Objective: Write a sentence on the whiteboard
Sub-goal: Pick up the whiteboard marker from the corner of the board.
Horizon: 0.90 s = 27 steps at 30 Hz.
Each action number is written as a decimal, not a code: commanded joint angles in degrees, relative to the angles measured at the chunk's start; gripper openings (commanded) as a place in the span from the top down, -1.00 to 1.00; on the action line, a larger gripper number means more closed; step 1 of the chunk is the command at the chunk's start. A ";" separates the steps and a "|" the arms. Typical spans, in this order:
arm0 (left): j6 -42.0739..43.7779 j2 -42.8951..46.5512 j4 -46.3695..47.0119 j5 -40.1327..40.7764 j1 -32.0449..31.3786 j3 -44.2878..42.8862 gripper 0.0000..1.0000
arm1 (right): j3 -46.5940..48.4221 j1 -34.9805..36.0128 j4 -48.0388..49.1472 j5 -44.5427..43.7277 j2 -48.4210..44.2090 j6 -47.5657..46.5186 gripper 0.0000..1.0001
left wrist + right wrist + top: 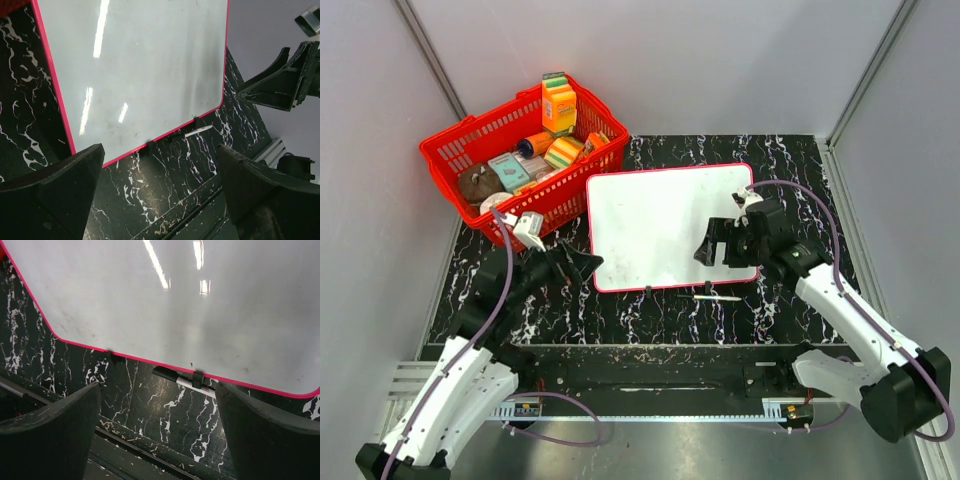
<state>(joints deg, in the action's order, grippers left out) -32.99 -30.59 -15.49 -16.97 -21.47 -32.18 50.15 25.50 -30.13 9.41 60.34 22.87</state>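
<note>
The whiteboard point(665, 225) lies flat and blank on the black marbled table, its red-pink frame showing in the left wrist view point(140, 75) and the right wrist view point(190, 305). A white marker with a black cap point(715, 297) lies just off the board's near edge, beside a clip point(192, 382); it also shows in the left wrist view point(198, 131). My left gripper point(582, 265) is open and empty at the board's near-left corner. My right gripper point(712, 245) is open and empty above the board's near-right part, behind the marker.
A red basket point(450, 160) holding several grocery items stands at the back left, touching the board's corner. Grey walls close in both sides and the back. A metal rail point(650, 405) runs along the near table edge.
</note>
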 commanded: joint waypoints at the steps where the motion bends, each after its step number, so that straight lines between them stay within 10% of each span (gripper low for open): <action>1: 1.44 -1.58 -1.48 -2.63 -0.06 -2.27 -0.98 | 4.16 1.40 -3.34 -3.70 0.66 -3.27 -1.00; 16: 0.83 -22.22 -0.60 -2.81 -12.26 -7.01 -0.98 | 1.97 12.02 -9.51 -13.10 4.17 -0.90 -0.98; 27: -1.90 -26.19 5.64 -4.74 -16.23 -10.09 -0.98 | 0.13 16.16 -7.58 -12.93 11.64 0.94 -0.50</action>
<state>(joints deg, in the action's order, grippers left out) -33.82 -57.52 -13.80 -20.91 -37.47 -39.42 50.74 41.30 -39.24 -2.55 70.78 22.50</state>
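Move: From the right hand the whiteboard marker lies about 6 cm back, 2 cm to the right and some 14 cm below. The black clip just beyond the marker's middle is about 4 cm back and 1 right; a second clip is 5 back and 13 left. The whiteboard's middle is some 9 cm ahead and 7 left. From the left hand the marker is about 27 cm right, 2 back and 19 below. Right hand sinks about 7 cm and backs towards the marker, fingers narrowing; left swings rightward and down. ##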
